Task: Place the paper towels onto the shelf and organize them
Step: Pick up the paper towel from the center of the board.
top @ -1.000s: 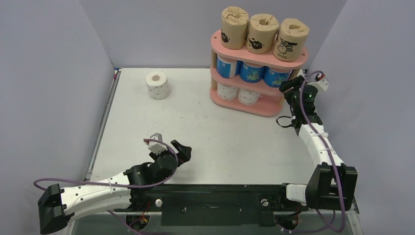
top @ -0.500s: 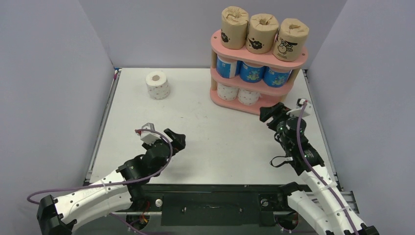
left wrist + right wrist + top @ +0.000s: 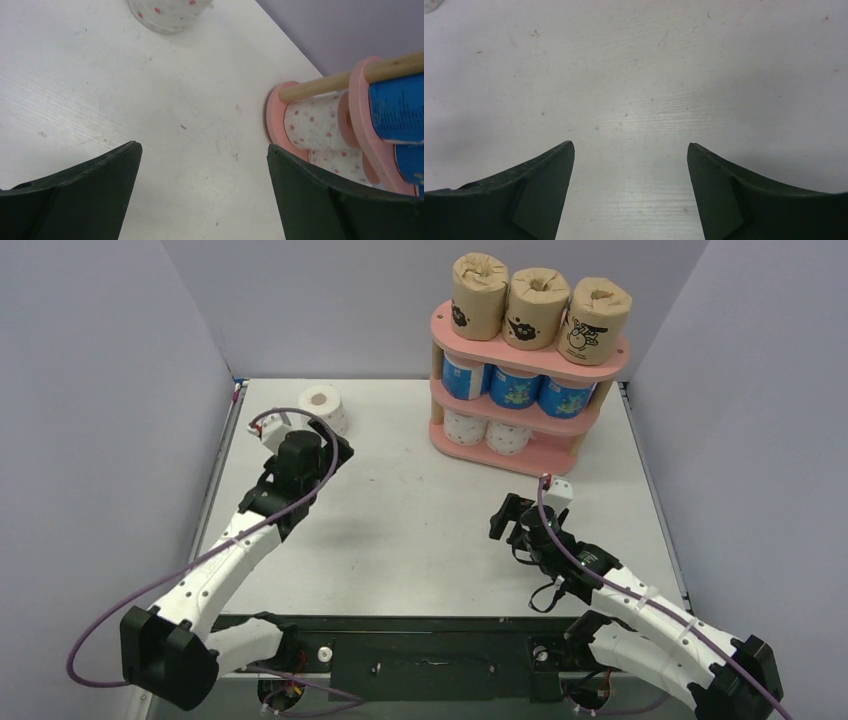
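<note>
The pink shelf [image 3: 560,455] stands at the far right with three brown paper towels [image 3: 535,310] on top and three blue ones [image 3: 515,387] on the middle board. Two white pink-dotted ones [image 3: 487,432] stand on the bottom board. One more white dotted roll [image 3: 322,400] stands loose at the far left. My left gripper [image 3: 322,448] hovers open just in front of it. In the left wrist view that roll [image 3: 167,12] is at the top edge and the shelf [image 3: 276,112] at the right, with my left gripper [image 3: 202,146] empty. My right gripper [image 3: 505,523] [image 3: 630,145] is open over bare table, in front of the shelf.
Grey walls close in the white table [image 3: 420,500] on the left, back and right. A raised metal rail [image 3: 205,510] runs along the table's left edge. Purple cables loop off both arms.
The left arm swung from the near edge up to the far left, beside the loose roll. The right arm drew back from the shelf's right end toward the table's middle, its jaws widening.
</note>
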Robot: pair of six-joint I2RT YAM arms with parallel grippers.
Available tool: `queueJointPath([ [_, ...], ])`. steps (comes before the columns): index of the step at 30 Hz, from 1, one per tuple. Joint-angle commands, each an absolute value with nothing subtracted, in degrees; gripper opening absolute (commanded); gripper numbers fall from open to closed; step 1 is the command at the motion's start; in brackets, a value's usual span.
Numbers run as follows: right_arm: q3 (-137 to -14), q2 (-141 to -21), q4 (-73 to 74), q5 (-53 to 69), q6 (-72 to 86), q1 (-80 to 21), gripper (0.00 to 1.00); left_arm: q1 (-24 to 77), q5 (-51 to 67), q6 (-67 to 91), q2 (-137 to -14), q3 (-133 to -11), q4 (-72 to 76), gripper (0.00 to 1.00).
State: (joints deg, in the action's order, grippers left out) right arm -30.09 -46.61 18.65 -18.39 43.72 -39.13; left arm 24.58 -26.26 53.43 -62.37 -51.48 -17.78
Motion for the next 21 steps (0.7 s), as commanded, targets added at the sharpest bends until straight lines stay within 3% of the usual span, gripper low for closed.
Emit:
queueJointPath([
  [1, -29.7, -50.0, 19.8, -25.2, 47.4, -41.1, 0.8, 19.1, -24.5, 49.2, -70.0, -60.3, -19.3, 0.96],
  [7, -28.5, -51.8, 21.7, -27.8, 49.2, -40.8, 0.9, 8.4, -20.2, 52.5, -83.5, -72.4, -25.0, 0.96],
  [9, -27.6, -52.4, 21.6, -27.0, 49.4, -40.3, 0.99, 6.4, -19.7, 51.9, -87.2, -76.6, -26.0, 0.96],
  [21, -20.3, -44.8, 10.8, -17.5, 45.0, -39.4, 0.98, 2.9, -13.3, 47.2, -114.3, -105.0, -30.8, 0.97],
])
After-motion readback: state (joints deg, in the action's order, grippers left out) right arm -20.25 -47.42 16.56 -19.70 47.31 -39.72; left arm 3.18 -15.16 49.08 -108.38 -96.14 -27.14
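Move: The last patterned paper towel roll, the one to fetch, stands upright near the far left of the board, about 22 cm ahead of the left hand, some 9 cm to its left and roughly 15 cm below. The pink shelf, the nearest other thing, is level with the roll in depth and about 39 cm to the hand's right. From the right hand the roll is some 33 cm ahead, 42 cm to the left and 8 cm lower. Heading for the lone paper towel roll, the left hand reaches quickly forward about 19 cm, swinging some 9 cm left over the first two-thirds before running straight on. Its wrist tips down and turns slightly counter-clockwise, and its fingers stay wide open. The empty right hand sinks about 7 cm, easing slightly back and right as its fingers open fully. ##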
